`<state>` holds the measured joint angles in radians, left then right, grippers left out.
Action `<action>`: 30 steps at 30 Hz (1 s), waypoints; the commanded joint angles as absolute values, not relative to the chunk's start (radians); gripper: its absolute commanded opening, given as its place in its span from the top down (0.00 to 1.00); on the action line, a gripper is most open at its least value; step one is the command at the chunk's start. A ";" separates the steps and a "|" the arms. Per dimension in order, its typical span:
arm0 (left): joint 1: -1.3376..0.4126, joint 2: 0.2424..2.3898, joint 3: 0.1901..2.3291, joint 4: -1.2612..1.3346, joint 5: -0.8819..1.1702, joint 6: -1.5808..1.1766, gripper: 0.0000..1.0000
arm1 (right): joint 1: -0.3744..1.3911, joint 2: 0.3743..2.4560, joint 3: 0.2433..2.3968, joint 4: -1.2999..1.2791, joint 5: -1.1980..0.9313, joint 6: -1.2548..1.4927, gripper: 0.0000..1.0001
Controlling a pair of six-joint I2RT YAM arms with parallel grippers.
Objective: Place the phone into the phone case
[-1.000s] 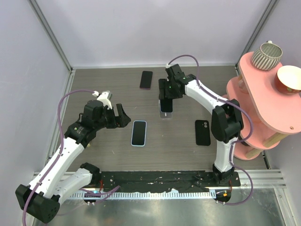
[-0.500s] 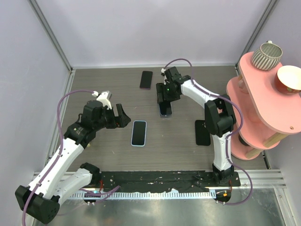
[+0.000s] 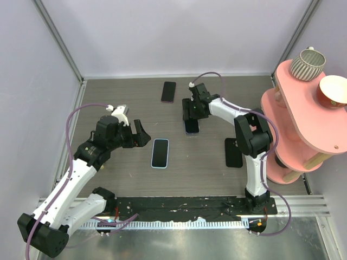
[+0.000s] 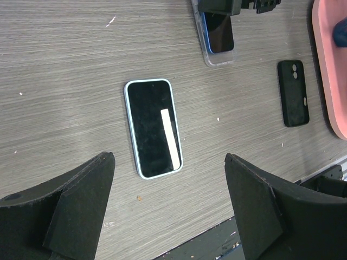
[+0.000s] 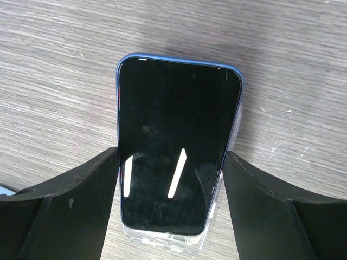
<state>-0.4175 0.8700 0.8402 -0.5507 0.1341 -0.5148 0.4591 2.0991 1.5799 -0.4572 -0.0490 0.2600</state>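
Note:
The phone [image 5: 176,146], a dark glossy slab with dark bluish edges, sits between my right gripper's [image 5: 171,162] two fingers, which press on its long sides. Under it lies the clear phone case [image 5: 162,241], its near end showing past the phone's lower edge. In the top view the right gripper [image 3: 191,115] is over the phone [image 3: 191,128] at the table's middle back. In the left wrist view the phone [image 4: 219,38] is held over the case [image 4: 209,56]. My left gripper [image 3: 140,134] is open and empty, above the table.
A phone with a light-blue rim [image 3: 160,153] lies face up ahead of my left gripper [image 4: 169,179]. A black case [image 3: 233,152] lies to the right. A phone with a pinkish rim [image 3: 168,91] lies at the back. A pink shelf [image 3: 303,108] with cups stands at the right.
My right arm's wrist has shifted and lowered over the phone and case, keeping the phone in its fingers. The left arm has not moved.

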 commanded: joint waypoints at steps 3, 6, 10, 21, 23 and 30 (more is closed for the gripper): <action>-0.416 0.854 0.841 -0.512 0.130 -0.500 0.13 | 0.465 2.010 1.379 -0.258 -0.005 0.317 0.58; -0.416 0.853 0.841 -0.511 0.132 -0.500 0.13 | 0.465 1.964 1.295 -0.218 -0.005 0.318 0.59; -0.416 0.857 0.841 -0.509 0.137 -0.500 0.13 | 0.476 1.911 1.220 -0.201 -0.005 0.321 0.60; -0.417 0.842 0.838 -0.508 0.127 -0.500 0.13 | 0.639 1.726 0.976 -0.184 0.141 0.377 0.60; -0.416 0.842 0.838 -0.506 0.127 -0.500 0.13 | 0.672 1.681 0.934 -0.187 0.182 0.396 0.58; -0.416 0.844 0.836 -0.506 0.137 -0.500 0.13 | 0.839 1.572 0.836 -0.193 0.264 0.526 0.52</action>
<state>-0.4175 0.8589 0.8360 -0.5503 0.1345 -0.5148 0.7631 1.6436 0.8875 -0.1539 0.2085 0.4206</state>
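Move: Low over the table, the right hand already holds the blue-edged phone. The clear phone case lies under it, its middle about 2 cm back of and 2 cm below the hand. The light-blue-framed phone lies roughly 19 cm back and 15 cm left of this hand; the black case is 19 cm back and 22 cm right, both about 3 cm below. From the idle left hand, the clear case is some 16 cm ahead, 21 cm right and 18 cm down. Dragging the blue-edged phone and the clear case beneath it back towards the robot, the right hand starts slowly and then quickens, covering about 15 cm to come alongside the light-blue-framed phone. It sinks about 1 cm as the wrist tips its fingertips forward by some 8 degrees; the fingers keep their hold on the phone's sides. ##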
